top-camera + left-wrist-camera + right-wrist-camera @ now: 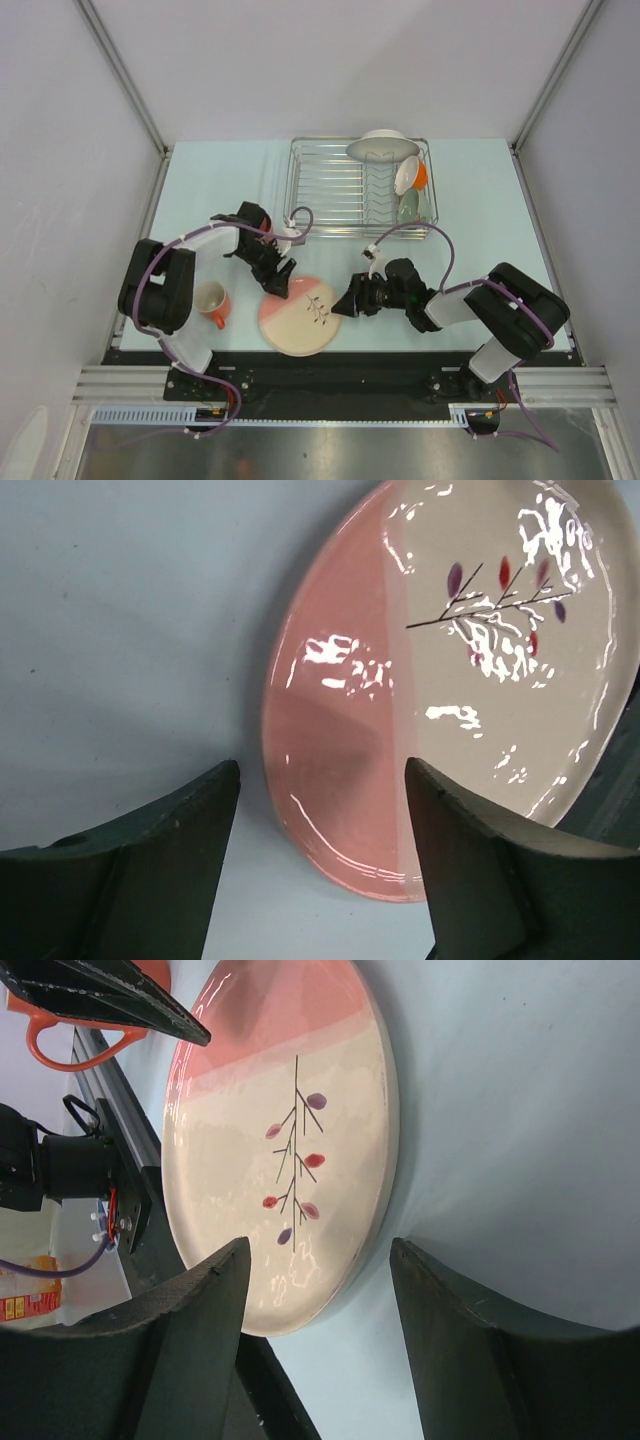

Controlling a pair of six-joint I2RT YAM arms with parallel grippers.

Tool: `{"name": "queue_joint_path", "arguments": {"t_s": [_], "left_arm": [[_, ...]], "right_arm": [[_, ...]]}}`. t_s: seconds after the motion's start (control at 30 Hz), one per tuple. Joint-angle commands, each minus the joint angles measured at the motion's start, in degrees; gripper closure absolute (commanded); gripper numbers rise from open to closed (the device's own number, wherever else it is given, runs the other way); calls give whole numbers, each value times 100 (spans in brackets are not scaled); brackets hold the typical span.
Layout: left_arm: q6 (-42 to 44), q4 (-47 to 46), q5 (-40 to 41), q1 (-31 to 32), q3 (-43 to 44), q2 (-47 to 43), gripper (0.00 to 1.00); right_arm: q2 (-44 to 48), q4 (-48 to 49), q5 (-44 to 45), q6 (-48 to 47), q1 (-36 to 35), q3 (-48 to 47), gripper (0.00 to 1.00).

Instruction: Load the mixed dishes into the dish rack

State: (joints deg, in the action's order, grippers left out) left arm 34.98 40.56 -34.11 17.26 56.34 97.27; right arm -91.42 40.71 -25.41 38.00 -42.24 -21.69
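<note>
The pink-and-cream plate with the leaf sprig [300,316] lies flat on the table near the front. My left gripper [278,286] is open and empty at its far left rim; in the left wrist view the pink rim [340,780] lies between the jaws [322,780]. My right gripper [346,303] is open and empty at the plate's right rim, which sits between its jaws [318,1250] over the cream half [280,1140]. The orange mug [213,303] stands left of the plate. The wire dish rack [340,190] holds a white dish [383,146], an orange-and-white cup [410,176] and a green bowl [408,207].
The left gripper's finger [110,995] and the mug's handle [60,1045] show in the right wrist view beyond the plate. The table's front edge and a black rail [330,370] run just below the plate. Grey walls enclose the table on three sides.
</note>
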Motion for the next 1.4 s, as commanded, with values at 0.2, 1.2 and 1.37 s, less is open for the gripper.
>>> {"name": "queue_joint_path", "arguments": {"t_s": [0.2,1.2,1.37], "left_arm": [[254,215,-447,102,-184,521,74],[97,841,-588,788,1213,-7,100],[0,752,-571,884,1432,168,100]], "right_arm": [[-421,-1364,309,-152,23,376,35],[-1150,-626,-876,-434,225,-63,35],[-1711,-2,-1598,-373,199,-239,36]]}}
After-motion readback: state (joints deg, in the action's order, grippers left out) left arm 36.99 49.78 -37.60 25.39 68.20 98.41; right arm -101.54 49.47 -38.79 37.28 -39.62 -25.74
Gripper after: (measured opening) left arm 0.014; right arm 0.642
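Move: The flat plate lies flat with its middle about 8 cm back and 5 cm right of the left hand, 2 cm lower, so its far-left rim is between the open fingers. From the left hand the pink cup is some 10 cm ahead and 6 cm left, the mug 5 cm back and 16 cm left, and the rack's middle roughly 22 cm ahead and 18 cm right. From the right hand the plate's middle is 10 cm left and 3 cm back. The left fingers close and pinch the plate's far-left rim while the hand eases about 1.5 cm back and 1 cm down. Holding it, the left hand rises roughly 5 cm, going forward again, and carries the rim some 4 cm right. The right hand keeps its fingers open around the right-hand rim, then late on shifts about 1.5 cm left, turning slightly counter-clockwise. ##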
